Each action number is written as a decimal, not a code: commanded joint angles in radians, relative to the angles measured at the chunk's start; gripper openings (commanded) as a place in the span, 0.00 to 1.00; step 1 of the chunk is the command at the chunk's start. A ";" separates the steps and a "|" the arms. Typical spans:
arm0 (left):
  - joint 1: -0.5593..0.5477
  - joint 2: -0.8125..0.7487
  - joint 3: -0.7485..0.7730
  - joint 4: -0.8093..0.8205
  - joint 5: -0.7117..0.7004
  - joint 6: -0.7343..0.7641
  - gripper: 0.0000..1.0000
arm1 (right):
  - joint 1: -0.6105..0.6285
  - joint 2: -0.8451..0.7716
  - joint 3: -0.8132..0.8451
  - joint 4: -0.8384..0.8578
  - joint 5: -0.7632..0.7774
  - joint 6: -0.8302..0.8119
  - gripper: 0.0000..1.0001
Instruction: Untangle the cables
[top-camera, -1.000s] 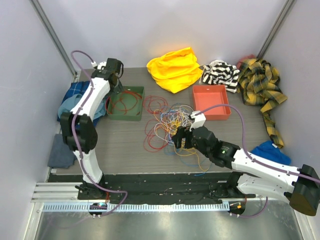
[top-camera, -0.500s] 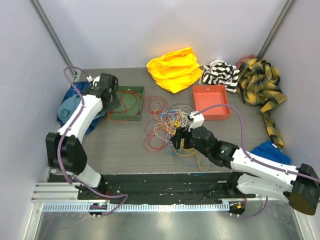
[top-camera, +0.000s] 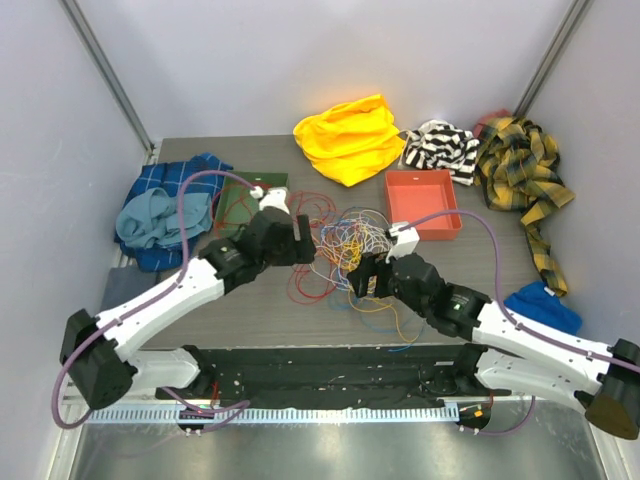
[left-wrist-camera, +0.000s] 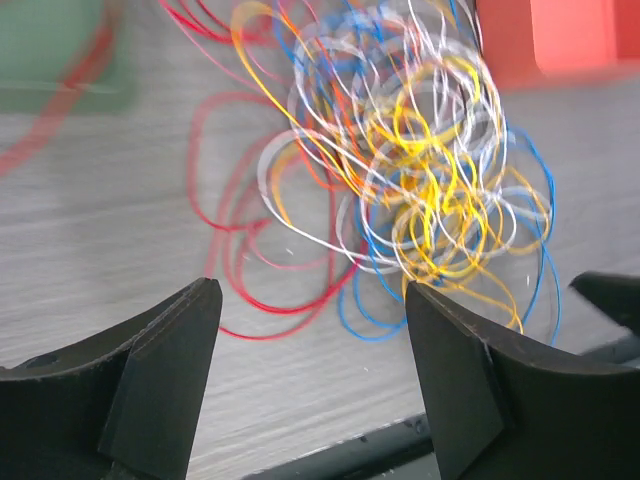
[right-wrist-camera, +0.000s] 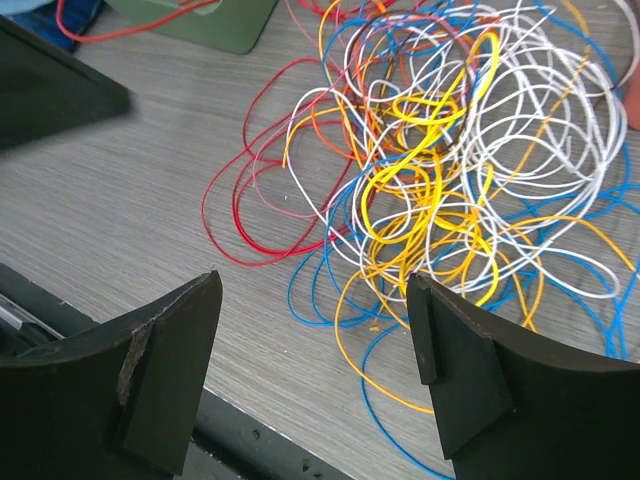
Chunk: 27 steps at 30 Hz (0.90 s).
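The cables (top-camera: 340, 245) lie as one tangled heap of thin red, yellow, white, orange and blue loops in the middle of the table. My left gripper (top-camera: 302, 244) hangs at the heap's left edge, open, nothing between its fingers. In the left wrist view (left-wrist-camera: 312, 300) the tangle (left-wrist-camera: 420, 190) lies just ahead of the jaws, with red loops (left-wrist-camera: 250, 250) nearest. My right gripper (top-camera: 362, 277) stands open at the heap's near side. In the right wrist view (right-wrist-camera: 312, 295) blue and orange strands (right-wrist-camera: 400, 310) lie on the table between and ahead of its fingers, untouched.
A green tray (top-camera: 232, 205) holding a red cable sits back left, partly behind the left arm. An orange-red tray (top-camera: 423, 203) stands right of the heap. Yellow (top-camera: 350, 135), striped (top-camera: 440, 148) and plaid cloths (top-camera: 520, 170) line the back; blue cloths (top-camera: 160, 205) lie left.
My left arm has swung from the green tray at the back left down to the heap's left edge. The right gripper has barely shifted. Both stayed open.
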 joint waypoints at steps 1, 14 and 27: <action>-0.016 0.113 -0.068 0.076 0.029 -0.086 0.79 | 0.003 -0.078 0.019 -0.050 0.063 0.024 0.83; -0.030 0.174 -0.275 0.157 -0.010 -0.207 0.70 | 0.003 -0.130 0.015 -0.121 0.091 0.034 0.82; -0.028 0.291 -0.295 0.254 -0.053 -0.183 0.41 | 0.003 -0.133 0.004 -0.127 0.094 0.034 0.83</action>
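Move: The left hand, open and empty, has the near-left edge of the red cable's loop about 18 cm below it, some 3 cm back and 1 cm to the left. The tangle's white and yellow middle lies about 7 cm ahead and 9 cm to the right, the green box some 15 cm ahead and 12 cm to the left, both on the table. From the right hand, that red edge is about 14 cm left, 3 cm ahead and 15 cm down. Left hand sinks about 16 cm to the red loop's edge, fingers closing to half; right hand eases 3 cm right. ##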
